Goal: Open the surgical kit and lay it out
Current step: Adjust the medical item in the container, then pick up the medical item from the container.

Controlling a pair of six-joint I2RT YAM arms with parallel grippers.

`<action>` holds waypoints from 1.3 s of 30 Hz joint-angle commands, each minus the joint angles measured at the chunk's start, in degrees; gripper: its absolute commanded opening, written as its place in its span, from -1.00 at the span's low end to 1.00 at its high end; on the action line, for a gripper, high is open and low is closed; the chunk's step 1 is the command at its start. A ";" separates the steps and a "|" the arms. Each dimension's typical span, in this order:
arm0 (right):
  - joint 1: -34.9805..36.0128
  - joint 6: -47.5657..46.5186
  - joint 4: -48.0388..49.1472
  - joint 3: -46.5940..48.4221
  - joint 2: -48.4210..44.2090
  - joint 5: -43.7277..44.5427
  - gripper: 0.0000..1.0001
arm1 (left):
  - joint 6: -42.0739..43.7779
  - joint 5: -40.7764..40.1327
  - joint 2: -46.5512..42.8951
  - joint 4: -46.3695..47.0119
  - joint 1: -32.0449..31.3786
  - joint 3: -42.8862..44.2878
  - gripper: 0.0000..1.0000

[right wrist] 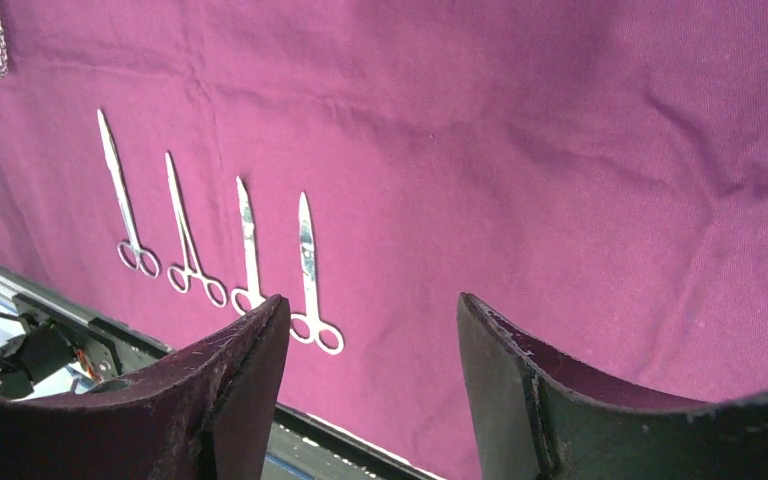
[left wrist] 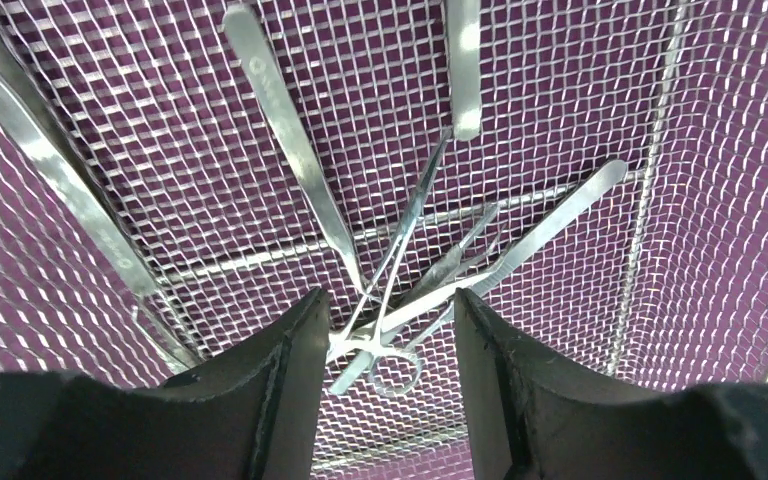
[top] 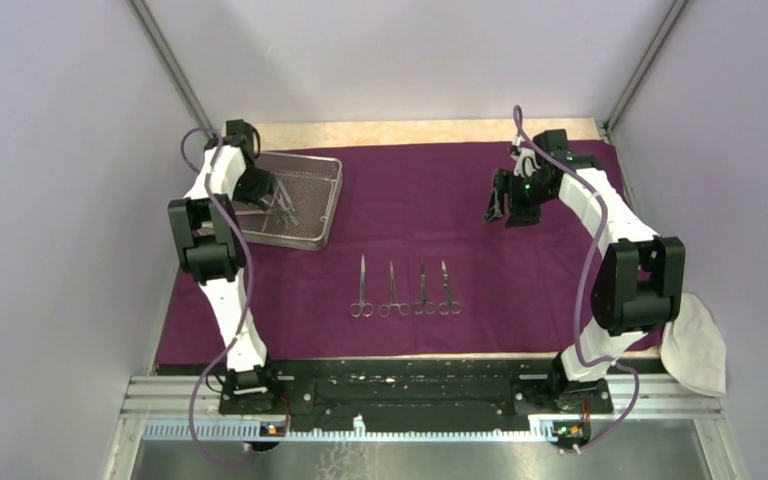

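The purple cloth wrap [top: 520, 260] lies spread flat over the table. Several scissor-like instruments [top: 405, 292] lie in a row on it at the front middle, also seen in the right wrist view [right wrist: 250, 250]. The wire-mesh tray [top: 332, 205] stands at the back left. My left gripper [top: 278, 205] reaches down into it, open [left wrist: 388, 300]. Under the gap between its fingers lies a crossed pile of instruments [left wrist: 415, 220] with a finger ring [left wrist: 395, 370]. Flat tweezers [left wrist: 290, 140] lie beside the pile. My right gripper [top: 505, 210] hangs open [right wrist: 372, 300] over bare cloth at the back right, holding nothing.
A crumpled white cloth [top: 695, 350] hangs off the table's right front corner, beside the right arm. A black rail [top: 410, 385] with both arm bases runs along the near edge. Grey walls close in the left, right and back.
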 commanded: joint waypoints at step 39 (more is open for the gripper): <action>-0.22 0.09 1.44 -0.38 -4.01 -2.50 0.22 | 28.78 -5.95 9.77 0.10 -2.06 9.54 -0.71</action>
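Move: Aim the left gripper at the pointed scissors on the instrument pile in the container: their middle lies about 2 cm ahead, 2 cm left and 4 cm below, the tips farther left. At the same depth, one pair of tweezers has its middle some 4 cm ahead and 8 cm left, another about 5 cm straight left, and a third about 4 cm ahead and 1 cm right. From the right hand the scissors are roughly 48 cm left and 14 cm ahead. Bring the left gripper, fingers open, forward about 4 cm and a little left over the scissors, then sink some 3 cm towards their tips while easing back 2 cm. Turn it about 25 degrees clockwise, its left side tipping up, and bring the fingers most of the way together on either side of the blade near its point. ##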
